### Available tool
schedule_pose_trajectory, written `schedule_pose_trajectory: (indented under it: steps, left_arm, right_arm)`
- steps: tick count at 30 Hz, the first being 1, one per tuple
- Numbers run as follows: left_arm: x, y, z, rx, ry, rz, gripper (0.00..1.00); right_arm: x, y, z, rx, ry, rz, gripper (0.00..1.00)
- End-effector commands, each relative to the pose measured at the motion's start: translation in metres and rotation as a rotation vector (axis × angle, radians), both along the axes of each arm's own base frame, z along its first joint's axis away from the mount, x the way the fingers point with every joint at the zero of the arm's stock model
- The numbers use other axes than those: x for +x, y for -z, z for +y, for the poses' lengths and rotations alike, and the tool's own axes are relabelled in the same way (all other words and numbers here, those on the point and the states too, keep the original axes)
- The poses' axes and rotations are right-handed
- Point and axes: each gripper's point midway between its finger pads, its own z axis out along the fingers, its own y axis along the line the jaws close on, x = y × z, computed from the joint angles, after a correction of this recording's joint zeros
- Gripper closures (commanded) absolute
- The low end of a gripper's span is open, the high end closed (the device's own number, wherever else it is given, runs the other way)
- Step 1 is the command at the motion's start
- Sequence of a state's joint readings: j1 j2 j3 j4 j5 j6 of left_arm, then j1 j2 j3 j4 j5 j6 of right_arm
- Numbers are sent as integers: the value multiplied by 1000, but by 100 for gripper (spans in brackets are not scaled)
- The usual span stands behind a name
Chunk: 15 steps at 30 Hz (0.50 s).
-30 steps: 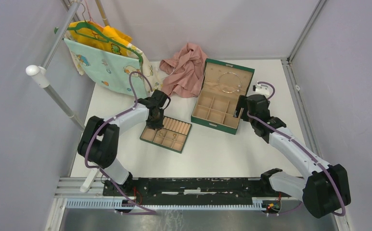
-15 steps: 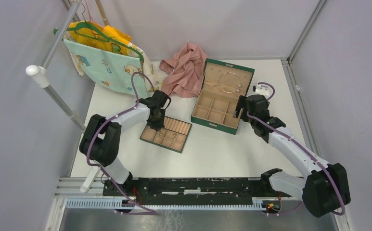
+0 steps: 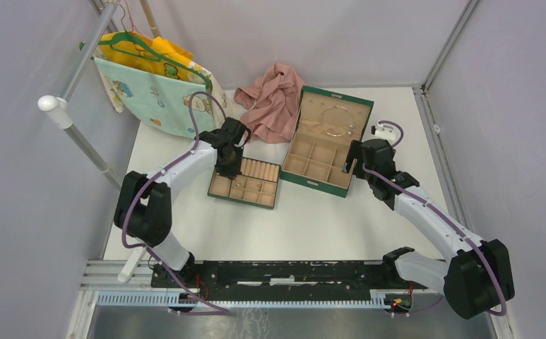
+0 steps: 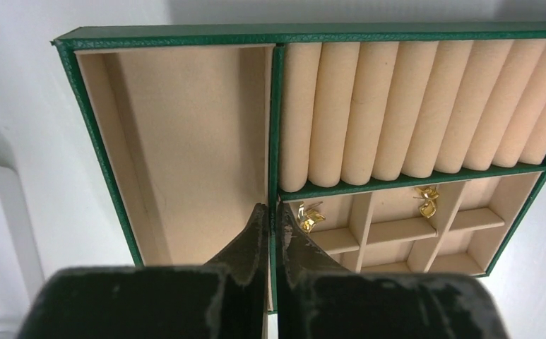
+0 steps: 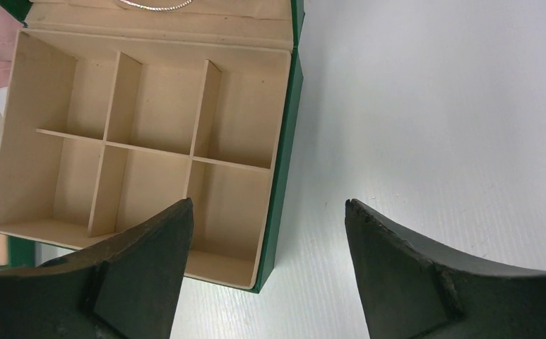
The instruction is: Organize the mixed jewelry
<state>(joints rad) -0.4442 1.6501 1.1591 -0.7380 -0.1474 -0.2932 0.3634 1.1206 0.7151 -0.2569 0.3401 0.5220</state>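
The tan tray [image 3: 220, 186] with its green rim [image 4: 185, 35] lies left of the middle. My left gripper [image 3: 229, 169] [image 4: 271, 208] is shut on the thin green divider between the tray's long compartment and its small cells. Two pale-gold pieces [image 4: 310, 217] [image 4: 426, 201] lie in small cells below the ring rolls. A silvery wire loop [image 3: 337, 120] [image 5: 153, 6] rests in the lid of the open green box [image 3: 318, 181] [image 5: 282, 176]. My right gripper [image 3: 351, 157] [image 5: 270, 203] hangs open over the box's near right corner, holding nothing.
A crumpled pink cloth [image 3: 273, 99] lies behind the tray and left of the box lid. Printed children's clothes [image 3: 153, 85] hang on a rack at the back left. My right gripper's white camera mount is right of the box.
My left gripper has closed on the tray's divider and moved back. The tray has turned and slid with it towards the far side. The right arm has not moved.
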Motion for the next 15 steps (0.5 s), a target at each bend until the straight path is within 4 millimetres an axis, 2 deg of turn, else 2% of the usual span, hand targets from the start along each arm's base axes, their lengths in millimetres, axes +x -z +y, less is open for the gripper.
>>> schedule_pose_trajectory:
  steps: [1, 4, 8, 15]
  left_arm:
    - [2, -57, -6, -61, 74, -77, 98]
    - [-4, -68, -7, -80, 96, -77, 98]
    - [-9, -69, -6, -82, 106, -65, 98]
    - [-6, -93, -24, -175, 113, -94, 98]
  right_arm:
    - [4, -8, -1, 3, 7, -32, 16]
    - [4, -7, -2, 1, 6, -28, 16]
    - [2, -5, 0, 6, -4, -24, 17]
    - [-4, -9, -10, -15, 31, -35, 16]
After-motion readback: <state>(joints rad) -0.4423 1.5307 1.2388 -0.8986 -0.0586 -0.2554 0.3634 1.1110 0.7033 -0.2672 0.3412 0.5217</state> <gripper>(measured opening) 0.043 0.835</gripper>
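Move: My closed left fingers already hold the raised tray by its long divider. The open jewelry box's compartment base lies about 27 cm to my left hand's right, 4 cm ahead and a couple of centimetres lower. The silver necklace in the box's lid is some 32 cm right and 17 cm ahead; the pink cloth is about 12 cm right and 24 cm ahead. From my open right hand, the box base is roughly 14 cm left, 1 cm ahead and 9 cm below. Keeping the divider pinched, I go on lifting the tray with my left hand, straight up by about 5 cm, then stop climbing and ease back some 2 cm, staying well to the left of the box. My wrist rolls and turns clockwise only a few degrees, and my fingers stay shut. ##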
